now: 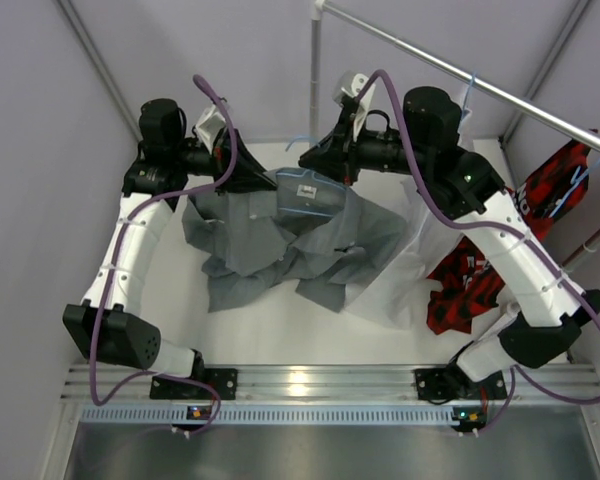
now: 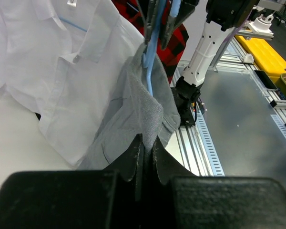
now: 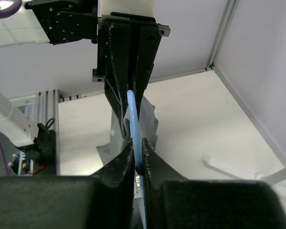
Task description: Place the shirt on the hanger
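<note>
The grey shirt [image 1: 280, 240] lies bunched in the middle of the table, its collar end lifted between my two grippers. My left gripper [image 1: 264, 180] is shut on a fold of the shirt [image 2: 148, 114], which rises straight out of the closed jaws [image 2: 147, 141]. My right gripper [image 1: 312, 160] is shut on the thin light-blue hanger [image 3: 133, 112], the bar passing between its jaws [image 3: 139, 153]. In the left wrist view the hanger [image 2: 149, 67] runs down into the shirt fabric. The two grippers face each other, almost touching.
A white shirt [image 1: 395, 285] lies right of the grey one. A red-and-black garment [image 1: 465, 285] hangs at the right from the slanted rail [image 1: 460, 72]. A metal frame [image 1: 320, 385] runs along the near edge.
</note>
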`<state>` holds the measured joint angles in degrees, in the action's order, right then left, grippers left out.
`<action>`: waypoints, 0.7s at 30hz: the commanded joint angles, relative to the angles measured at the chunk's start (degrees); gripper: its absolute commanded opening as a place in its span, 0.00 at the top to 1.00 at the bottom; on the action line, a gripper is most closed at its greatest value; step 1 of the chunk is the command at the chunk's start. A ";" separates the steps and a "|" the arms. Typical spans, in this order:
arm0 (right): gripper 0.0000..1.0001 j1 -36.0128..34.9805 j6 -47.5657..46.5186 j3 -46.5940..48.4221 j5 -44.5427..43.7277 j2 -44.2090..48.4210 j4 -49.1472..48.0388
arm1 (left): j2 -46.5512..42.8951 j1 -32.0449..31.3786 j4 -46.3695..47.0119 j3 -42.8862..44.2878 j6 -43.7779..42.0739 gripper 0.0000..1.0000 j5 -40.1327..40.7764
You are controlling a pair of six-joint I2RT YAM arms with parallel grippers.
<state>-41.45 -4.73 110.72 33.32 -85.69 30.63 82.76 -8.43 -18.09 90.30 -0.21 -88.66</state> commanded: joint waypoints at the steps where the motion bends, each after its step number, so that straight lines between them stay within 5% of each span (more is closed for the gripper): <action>1: 0.85 0.58 1.74 -4.87 6.40 3.50 -4.78 | -1.20 -0.19 2.35 1.01 -1.81 1.00 -7.14; 5: 0.59 3.03 1.31 -10.69 14.30 6.06 -8.74 | -0.76 -0.19 2.18 1.54 -1.64 1.00 -7.14; 17: 0.31 10.15 -0.10 -16.41 13.00 13.09 -10.51 | -0.06 0.08 2.18 2.07 -1.99 1.00 -7.23; 21: 0.31 16.92 2.53 -16.93 15.36 14.41 -10.24 | 0.03 0.08 2.27 1.98 -2.16 1.00 -7.23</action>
<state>-28.71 -3.44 93.73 46.46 -73.54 23.42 82.94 -8.64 -18.11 90.30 -0.64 -84.77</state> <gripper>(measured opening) 0.701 0.068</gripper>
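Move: The right fingers still hold the blue hanger just below its hook. The shirt's right shoulder, loose, lies some 9 cm to the right of this hand, about 5 cm nearer the base and roughly 10 cm lower; the collar with its label is about 4 cm back, neither left nor right, and 8 cm below. From the left hand, that right shoulder is about 14 cm to the right, 5 cm back and 4 cm lower. Let go of the hanger's neck with the right gripper: open the fingers well wide while sinking about 5 cm and easing slightly back, then swing out to the right, nearly 7 cm in all, rising again part of the way as the hand clears the hook. Keep the left gripper shut on the shirt's left shoulder, almost in place. ##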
